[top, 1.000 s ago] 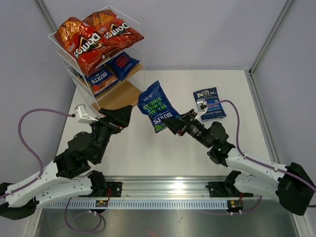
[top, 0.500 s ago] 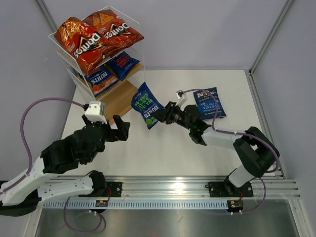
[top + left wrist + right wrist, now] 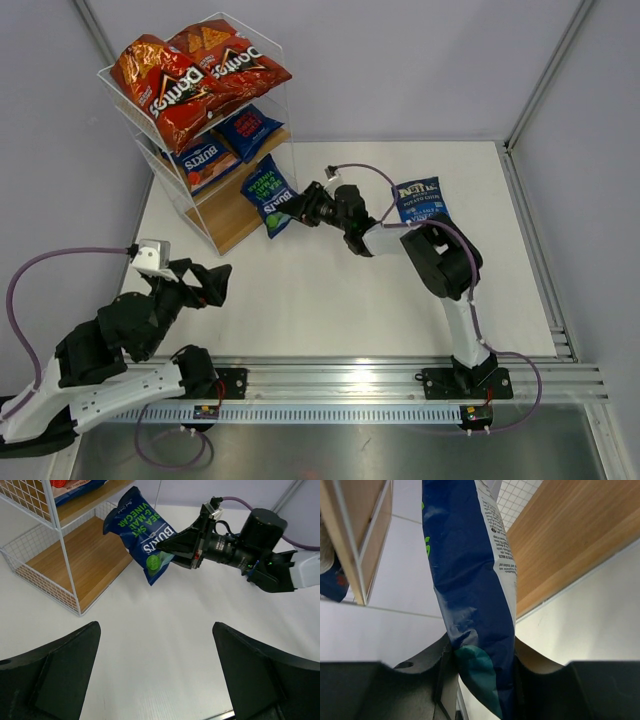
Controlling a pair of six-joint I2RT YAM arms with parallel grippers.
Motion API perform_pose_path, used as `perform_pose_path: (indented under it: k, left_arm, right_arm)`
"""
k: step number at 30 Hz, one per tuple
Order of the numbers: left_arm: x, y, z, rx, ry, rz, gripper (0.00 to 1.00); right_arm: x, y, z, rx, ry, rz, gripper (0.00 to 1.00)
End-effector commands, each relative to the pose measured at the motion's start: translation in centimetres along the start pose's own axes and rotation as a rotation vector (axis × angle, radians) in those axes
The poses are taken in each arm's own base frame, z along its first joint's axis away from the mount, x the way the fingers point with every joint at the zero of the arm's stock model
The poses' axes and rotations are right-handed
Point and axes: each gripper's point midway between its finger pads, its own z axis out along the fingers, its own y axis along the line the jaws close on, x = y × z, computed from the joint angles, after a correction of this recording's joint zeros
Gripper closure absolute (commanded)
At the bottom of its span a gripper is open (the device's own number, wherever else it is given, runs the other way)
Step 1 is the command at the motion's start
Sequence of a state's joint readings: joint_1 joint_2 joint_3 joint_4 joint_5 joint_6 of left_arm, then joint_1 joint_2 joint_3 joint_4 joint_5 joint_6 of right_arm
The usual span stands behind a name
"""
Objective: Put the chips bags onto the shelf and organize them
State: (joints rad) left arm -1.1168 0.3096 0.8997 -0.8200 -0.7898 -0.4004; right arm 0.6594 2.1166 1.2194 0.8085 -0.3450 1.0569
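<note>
My right gripper [image 3: 298, 207] is shut on the lower end of a dark blue Burts chips bag [image 3: 268, 195], which hangs tilted just in front of the shelf's [image 3: 222, 207] bare bottom board. In the right wrist view the bag [image 3: 470, 580] stands pinched between the jaws, the wooden board [image 3: 560, 545] behind it. Two red Doritos bags [image 3: 165, 85] lie on the top tier, two blue bags [image 3: 205, 160] on the middle tier. A blue Kettle bag [image 3: 422, 200] lies flat on the table. My left gripper [image 3: 215, 283] is open and holds nothing, near the front left.
The shelf's white wire side [image 3: 65, 565] stands close to the left of the held bag [image 3: 145, 535]. The right arm [image 3: 250, 555] stretches across the far middle of the white table [image 3: 330, 290]. Grey walls enclose the table on three sides.
The right arm has stretched left and away, carrying the Burts bag from mid-table to the shelf's bottom tier. The left arm has drawn back toward the near left, still open.
</note>
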Motion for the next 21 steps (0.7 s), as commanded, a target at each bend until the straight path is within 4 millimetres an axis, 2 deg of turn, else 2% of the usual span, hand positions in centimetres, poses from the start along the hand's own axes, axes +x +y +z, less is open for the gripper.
perform_pose_path:
  k: [1, 2, 3, 4, 5, 7, 9, 10, 11, 21]
  left_arm:
    - [-0.8, 0.1, 0.2, -0.01, -0.05, -0.003, 0.01]
    - [-0.6, 0.2, 0.3, -0.013, -0.046, 0.001, 0.01]
    - [-0.6, 0.3, 0.3, -0.02, -0.044, 0.001, 0.01]
    - [-0.4, 0.3, 0.4, -0.024, -0.039, 0.006, 0.01]
    - [-0.3, 0.5, 0.4, -0.034, -0.039, 0.009, 0.01]
    - [-0.2, 0.5, 0.5, -0.04, -0.036, 0.01, 0.01]
    - [-0.1, 0.6, 0.5, -0.041, -0.033, 0.009, 0.01]
    - [0.0, 0.5, 0.6, -0.039, -0.033, 0.008, 0.01]
    - [0.0, 0.5, 0.5, -0.036, -0.032, 0.004, 0.01]
    - [-0.1, 0.3, 0.9, -0.032, -0.039, 0.0, 0.01]
  right_arm:
    - [-0.5, 1.5, 2.7, -0.07, 0.004, 0.021, 0.77]
    - [-1.0, 2.2, 3.6, -0.077, -0.003, 0.013, 0.77]
    - [-0.8, 1.9, 4.2, -0.073, 0.002, 0.012, 0.77]
    - [-0.1, 0.5, 5.0, -0.047, 0.014, 0.023, 0.77]
    - [-0.2, 1.2, 5.9, -0.059, 0.008, 0.011, 0.76]
    - [0.6, 0.2, 7.1, -0.038, 0.016, 0.011, 0.76]
    - [1.1, 0.8, 8.3, -0.035, 0.02, -0.018, 0.76]
    - [1.7, -0.1, 8.8, -0.005, 0.028, -0.018, 0.76]
    - [1.9, 0.9, 9.4, -0.02, 0.021, -0.037, 0.76]
    - [4.5, 0.7, 12.8, 0.004, 0.052, -0.067, 0.74]
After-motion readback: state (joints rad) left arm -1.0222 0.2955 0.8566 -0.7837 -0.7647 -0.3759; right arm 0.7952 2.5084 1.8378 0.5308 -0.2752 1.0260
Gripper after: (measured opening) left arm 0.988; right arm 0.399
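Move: The right gripper still holds the green-labelled Burts bag. The bottom shelf's middle lies about 14 cm to its left, 5 cm ahead and 10 cm below. On the middle shelf, some 13 cm above the hand, the orange-marked Burts bag sits 17 cm left and 4 cm ahead, the red-lettered Burts bag 8 cm left and 12 cm ahead. From the left hand, the bottom shelf is roughly 27 cm ahead, 3 cm left and 24 cm below. Slide the green-labelled bag into the bottom shelf bay with the right gripper: reach forward and left together for nearly 4 cm, then swing on almost straight left, about 12 cm left in all, while sinking some 3 cm. Keep the pinch on the bag's near end and the wrist nearly as it is, so the bag goes in far end first, under the middle shelf. ##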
